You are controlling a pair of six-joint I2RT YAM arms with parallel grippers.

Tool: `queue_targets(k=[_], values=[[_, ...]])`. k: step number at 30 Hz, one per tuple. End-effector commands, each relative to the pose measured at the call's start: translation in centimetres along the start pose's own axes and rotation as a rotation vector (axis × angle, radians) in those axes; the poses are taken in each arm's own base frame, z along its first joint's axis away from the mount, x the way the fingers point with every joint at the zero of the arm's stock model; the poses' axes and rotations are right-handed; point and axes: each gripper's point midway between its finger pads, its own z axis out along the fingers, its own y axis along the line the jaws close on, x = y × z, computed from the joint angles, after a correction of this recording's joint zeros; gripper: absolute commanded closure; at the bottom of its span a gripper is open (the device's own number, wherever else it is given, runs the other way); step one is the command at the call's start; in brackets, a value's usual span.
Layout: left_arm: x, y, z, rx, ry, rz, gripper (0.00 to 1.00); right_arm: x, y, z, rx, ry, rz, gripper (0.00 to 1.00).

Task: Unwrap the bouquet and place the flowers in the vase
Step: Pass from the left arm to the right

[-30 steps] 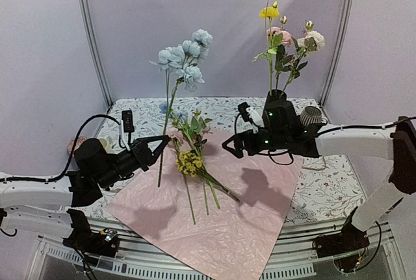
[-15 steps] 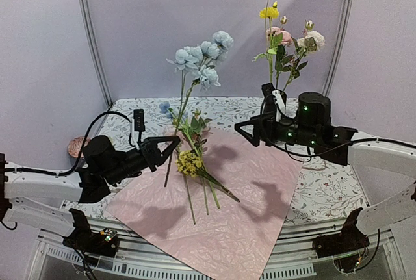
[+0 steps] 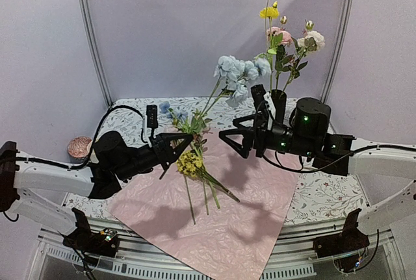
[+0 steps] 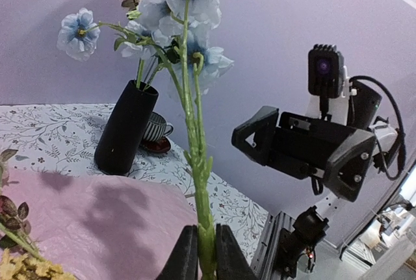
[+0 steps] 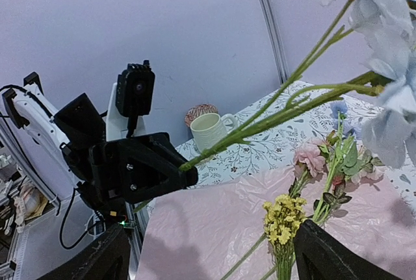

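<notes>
My left gripper (image 3: pixel 190 141) is shut on the lower stem of a pale blue flower (image 3: pixel 240 72), which leans right so its blooms hang beside the black vase (image 3: pixel 278 104). In the left wrist view the jaws (image 4: pixel 206 254) pinch the green stem (image 4: pixel 198 182) with the vase (image 4: pixel 125 127) beyond. Yellow and pink flowers (image 3: pixel 286 36) stand in the vase. My right gripper (image 3: pixel 233 130) is open, empty, facing the left gripper just right of the stem. The bouquet is unwrapped: pink paper (image 3: pixel 240 208) lies flat with remaining flowers (image 3: pixel 195 163) on it.
A ribbed cup on a red saucer (image 4: pixel 156 132) stands behind the vase. A cream mug (image 5: pixel 211 130) and a pink round object (image 3: pixel 79 145) sit at the table's left end. The floral tablecloth (image 3: pixel 325 192) shows right of the paper.
My left arm has carried the blue flower rightward and tilted it toward the vase. My right gripper has swung left and come close to the stem.
</notes>
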Motion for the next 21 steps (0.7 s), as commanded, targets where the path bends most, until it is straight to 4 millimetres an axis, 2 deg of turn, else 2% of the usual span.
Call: queue_targets(k=[1,4,8,13,16,21], values=[[-1.2,-1.3,0.8,0.035,-0.057,0.051,0.90,-1.9,2.0,-0.3,-0.100,-0.058,-0.006,0.12],[-1.1,-0.9,1.2,0.019,-0.068,0.059,0.90,-1.5,1.9,0.5,-0.105,-0.038,0.024,0.15],[-0.1,0.5,2.0,-0.056,-0.011,0.037,0.93,-0.4,0.2,0.9,-0.020,-0.010,0.075,0.15],[0.9,0.6,1.2,-0.049,-0.010,0.034,0.93,1.5,-0.5,2.1,-0.006,0.040,0.182,0.16],[0.9,0.5,1.1,-0.040,-0.018,0.038,0.93,0.8,0.5,2.7,-0.079,-0.004,0.245,0.20],[0.8,-0.5,1.7,0.005,-0.034,0.050,0.94,-1.2,1.1,3.5,-0.158,-0.122,0.382,0.36]])
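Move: Roughly 9 cm to the right hand's left and near its own height, about 1 cm farther out, is the blue-flower stem just above the left fingers; from the left hand that stretch is about 2 cm ahead, 3 cm right and 4 cm up. The black vase stands some 21 cm ahead of the right hand, 18 cm right and 14 cm below, while the yellow flowers lie about 8 cm ahead, 16 cm left and 23 cm below it. Closing in on the stem from its right, the right hand hovers almost in place, then goes about 3 cm left and 2 to 3 cm down, rolling some 15 degrees so its forward side dips while its wide-open fingers partly narrow. The left hand keeps its pinch on the stem and eases a centimetre or so down, forward and right to meet it. ##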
